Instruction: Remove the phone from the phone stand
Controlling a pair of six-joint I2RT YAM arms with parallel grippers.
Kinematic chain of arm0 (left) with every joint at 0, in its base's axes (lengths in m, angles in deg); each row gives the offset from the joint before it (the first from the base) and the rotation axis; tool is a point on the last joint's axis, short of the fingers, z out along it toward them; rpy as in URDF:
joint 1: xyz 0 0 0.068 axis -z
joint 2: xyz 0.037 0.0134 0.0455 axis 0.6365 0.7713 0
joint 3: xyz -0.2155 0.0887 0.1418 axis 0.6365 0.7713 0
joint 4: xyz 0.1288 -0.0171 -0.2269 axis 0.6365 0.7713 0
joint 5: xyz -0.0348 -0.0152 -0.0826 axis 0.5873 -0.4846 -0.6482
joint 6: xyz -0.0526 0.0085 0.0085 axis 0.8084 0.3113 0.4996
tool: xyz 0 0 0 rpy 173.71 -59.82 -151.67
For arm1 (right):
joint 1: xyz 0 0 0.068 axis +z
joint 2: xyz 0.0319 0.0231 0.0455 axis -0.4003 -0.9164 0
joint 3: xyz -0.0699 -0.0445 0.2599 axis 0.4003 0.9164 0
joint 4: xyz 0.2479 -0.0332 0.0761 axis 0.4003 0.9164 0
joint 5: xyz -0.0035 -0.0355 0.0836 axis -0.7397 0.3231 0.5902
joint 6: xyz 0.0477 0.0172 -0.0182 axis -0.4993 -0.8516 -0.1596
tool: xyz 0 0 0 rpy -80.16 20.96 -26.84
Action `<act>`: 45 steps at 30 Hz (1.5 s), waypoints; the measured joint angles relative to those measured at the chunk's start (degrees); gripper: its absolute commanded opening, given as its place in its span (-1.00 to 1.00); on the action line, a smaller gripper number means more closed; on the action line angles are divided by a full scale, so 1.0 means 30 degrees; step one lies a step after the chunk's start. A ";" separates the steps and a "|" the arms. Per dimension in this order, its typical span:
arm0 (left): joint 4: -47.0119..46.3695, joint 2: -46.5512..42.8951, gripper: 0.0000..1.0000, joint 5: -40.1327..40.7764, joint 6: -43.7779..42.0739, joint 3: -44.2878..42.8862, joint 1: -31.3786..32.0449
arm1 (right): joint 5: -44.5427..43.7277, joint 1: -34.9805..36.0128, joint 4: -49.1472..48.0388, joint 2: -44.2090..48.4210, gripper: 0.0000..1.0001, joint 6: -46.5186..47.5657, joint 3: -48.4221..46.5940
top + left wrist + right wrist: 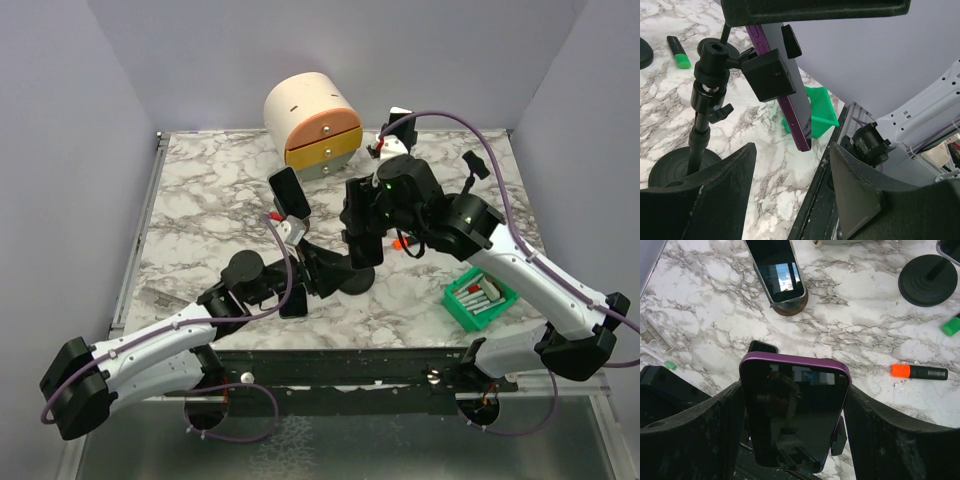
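Note:
A purple-cased phone (795, 415) stands upright in the black clamp (771, 75) of the phone stand (701, 130), whose round base (355, 283) rests on the marble. My right gripper (795, 389) reaches down over it from above, shut on the phone, with a finger against each long edge. My left gripper (792, 150) is beside the stand and open, with only marble and the table edge between its fingers. The stand's pole rises beyond its left finger (705, 200). The phone's lower end hangs just above the gap.
A second phone (777, 270) leans on a round wooden holder. Nearby lie an orange marker (920, 372), a green marker (678, 52) and a small dark phone (762, 346). A green bin (480, 300) sits front right, a drawer box (315, 125) at the back, and another black round base (927, 280).

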State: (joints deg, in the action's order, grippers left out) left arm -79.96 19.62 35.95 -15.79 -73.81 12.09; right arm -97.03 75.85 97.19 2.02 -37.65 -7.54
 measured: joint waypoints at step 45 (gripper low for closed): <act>-0.3177 0.2266 -0.99 0.1698 0.0933 0.0546 0.0714 | 0.0044 0.0066 -0.1770 0.2324 0.67 -0.0117 0.2492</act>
State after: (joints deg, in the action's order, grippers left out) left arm -89.49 26.41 41.05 -12.99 -72.17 14.23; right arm -96.90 76.04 91.88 8.99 -38.00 -0.07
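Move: The clamped purple phone's middle is about 3 cm ahead of the left fingers, 3 cm right and 4 above; the stand base is 6 ahead, 4 right, 24 down, and the flat phone 3 ahead, 13 left, 25 down. From the right hand, the clamped phone is 2 cm back and 3 down, the stand base nearly straight below by 30, the orange marker 6 ahead, 15 right, 31 down. Left hand eases about 2 cm right, pinching the phone's lower end; right keeps hold, drawing back-right 1.5 cm. ##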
